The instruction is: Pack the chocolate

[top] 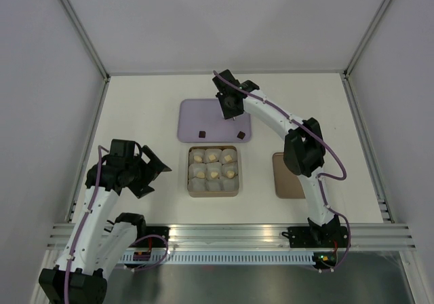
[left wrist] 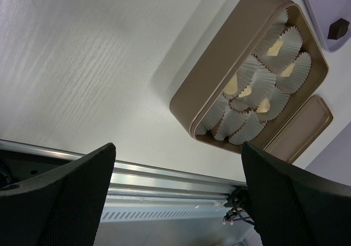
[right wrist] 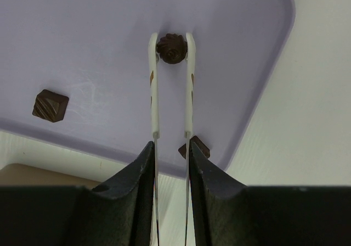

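Observation:
My right gripper is shut on the metal tongs, which reach out over the lavender tray. The tongs' white tips sit on either side of a round dark chocolate, touching it. Two dark square chocolates lie on the tray, also seen from above. Several cream chocolates sit in white paper cups inside the tan box. My left gripper hangs open to the left of the box, holding nothing.
The box's tan lid lies flat to the right of the box. An aluminium rail runs along the table's near edge. White walls enclose the table on three sides.

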Robot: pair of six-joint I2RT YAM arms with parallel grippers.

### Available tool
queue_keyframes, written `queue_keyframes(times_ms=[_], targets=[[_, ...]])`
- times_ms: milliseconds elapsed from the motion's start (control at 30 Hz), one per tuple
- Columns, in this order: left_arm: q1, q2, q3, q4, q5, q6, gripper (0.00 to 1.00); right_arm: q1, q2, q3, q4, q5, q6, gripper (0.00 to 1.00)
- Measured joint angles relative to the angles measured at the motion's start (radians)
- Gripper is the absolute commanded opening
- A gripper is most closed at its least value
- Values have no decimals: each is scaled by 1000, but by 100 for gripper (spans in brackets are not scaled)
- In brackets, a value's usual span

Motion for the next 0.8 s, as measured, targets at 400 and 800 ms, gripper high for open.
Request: queue_keyframes(times_ms=[400,800], targets=[[0,35,3,0,22,0,100,36,-276,-172,-7,-33,-10,11],[-6,101,11,-4,42,11,99,348,-559,-302,-128,-43,90,11]])
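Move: The right gripper keeps the tweezers shut on the round dark chocolate. The box with its empty front row of paper cups lies about 19 cm back and 6 cm left of that hand, some 7 cm lower. Two square chocolates remain on the tray 3 cm back, one 11 cm left, one 3 cm right; the box lid is 19 cm back and 22 cm right. From the left hand, the box lies about 9 cm ahead, 18 cm right. Lift the right gripper off the tray first, then sweep it back fast while it keeps rising, to high over the box: about 20 cm back and 13 cm up in all, drifting slightly left late on. Keep the tweezers pinched on the round chocolate throughout and turn the wrist some 15 degrees counter-clockwise on the way. ##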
